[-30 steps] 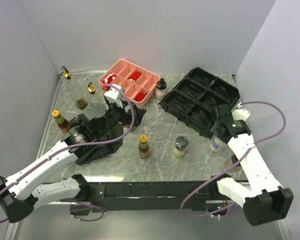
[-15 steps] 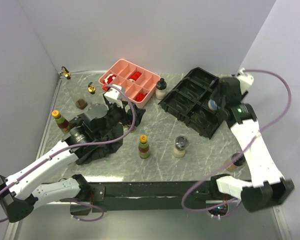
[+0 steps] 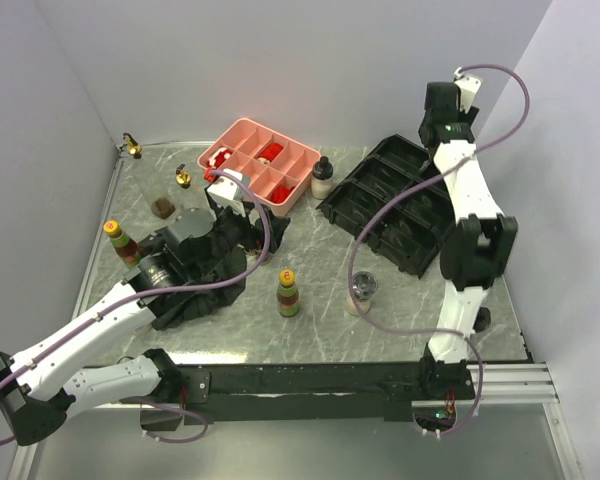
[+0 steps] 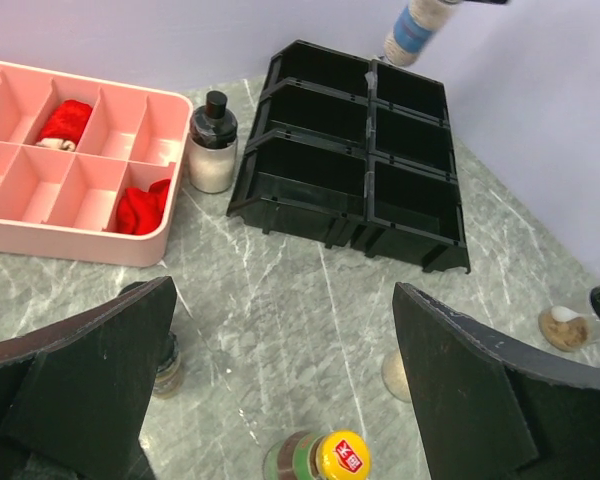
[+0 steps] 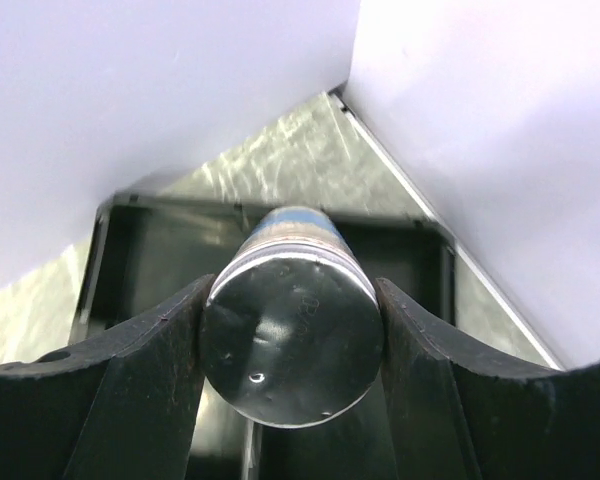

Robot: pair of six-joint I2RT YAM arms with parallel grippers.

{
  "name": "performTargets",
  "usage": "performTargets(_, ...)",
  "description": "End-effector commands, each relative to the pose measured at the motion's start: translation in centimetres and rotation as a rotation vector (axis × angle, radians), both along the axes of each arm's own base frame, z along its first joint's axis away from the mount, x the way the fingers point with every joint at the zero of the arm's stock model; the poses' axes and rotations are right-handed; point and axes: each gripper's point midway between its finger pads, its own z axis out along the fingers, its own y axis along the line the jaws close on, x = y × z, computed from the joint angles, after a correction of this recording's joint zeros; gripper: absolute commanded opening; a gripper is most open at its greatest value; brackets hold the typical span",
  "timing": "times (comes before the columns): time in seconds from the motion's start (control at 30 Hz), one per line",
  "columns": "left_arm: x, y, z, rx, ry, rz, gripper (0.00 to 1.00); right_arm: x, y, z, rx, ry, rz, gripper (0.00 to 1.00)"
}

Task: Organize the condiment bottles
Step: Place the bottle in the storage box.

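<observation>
My right gripper (image 5: 292,335) is shut on a grey-lidded shaker with a blue label (image 5: 292,350). It hangs high over the far right corner of the black organizer tray (image 3: 400,200) (image 5: 160,250), and the left wrist view catches the shaker (image 4: 417,28) too. In the top view the right gripper (image 3: 443,125) stands raised by the back wall. My left gripper (image 3: 242,232) (image 4: 280,400) is open and empty above the table. A yellow-capped sauce bottle (image 3: 288,293) (image 4: 325,457) stands just below it. Another grey-lidded shaker (image 3: 361,293) stands to its right.
A pink compartment tray (image 3: 263,165) (image 4: 80,235) stands at the back, with a black-lidded pale bottle (image 3: 323,177) (image 4: 212,143) beside it. Black cloth (image 3: 205,285) lies under my left arm. Gold-spouted bottles (image 3: 132,146) (image 3: 183,177), a dark jar (image 3: 162,207) and a yellow-capped bottle (image 3: 121,241) stand at left.
My right arm has lifted the blue-labelled shaker from the table's front right, up and back over the black organizer's far corner. The left arm has not moved.
</observation>
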Motion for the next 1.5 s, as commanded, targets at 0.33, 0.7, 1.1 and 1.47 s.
performTargets(0.33, 0.4, 0.5, 1.3, -0.004, -0.048, 0.032, 0.97, 4.6, -4.7, -4.0, 0.042, -0.006, -0.005, 0.43)
performTargets(0.7, 0.6, 0.5, 1.2, 0.000, -0.047, 0.038, 0.96, 6.5, -5.9, -7.0, 0.042, -0.004, -0.009, 0.54)
performTargets(1.1, 0.7, 0.5, 1.1, 0.007, -0.046, 0.042, 0.96, 5.8, -6.3, -4.8, 0.056, -0.050, -0.024, 1.00)
performTargets(1.47, 0.7, 1.5, 1.7, 0.007, -0.068, 0.079, 0.97, -0.9, -2.8, -1.8, 0.235, -0.007, -0.027, 1.00)
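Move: The right gripper holds the blue-labelled bottle by its cap. The storage box's far-right compartment has its middle about 4 cm ahead, 9 cm to the right and 19 cm below; the far-left compartment is some 12 cm ahead and 5 cm left, the middle-right one about 5 cm back and 4 cm right, at the same depth. The black-capped bottle stands roughly 31 cm left, level with this hand. From the left gripper, the far-right compartment lies some 32 cm ahead, 53 cm right. Lower the right gripper about 12 cm with the held bottle into the box's far-right compartment, easing roughly 5 cm forward and 5 cm right and tipping the fingers slightly further down. Open the fingers wide to let go of the cap, then lift about 5 cm and draw back 3 or 4 cm, clear of the bottle. ##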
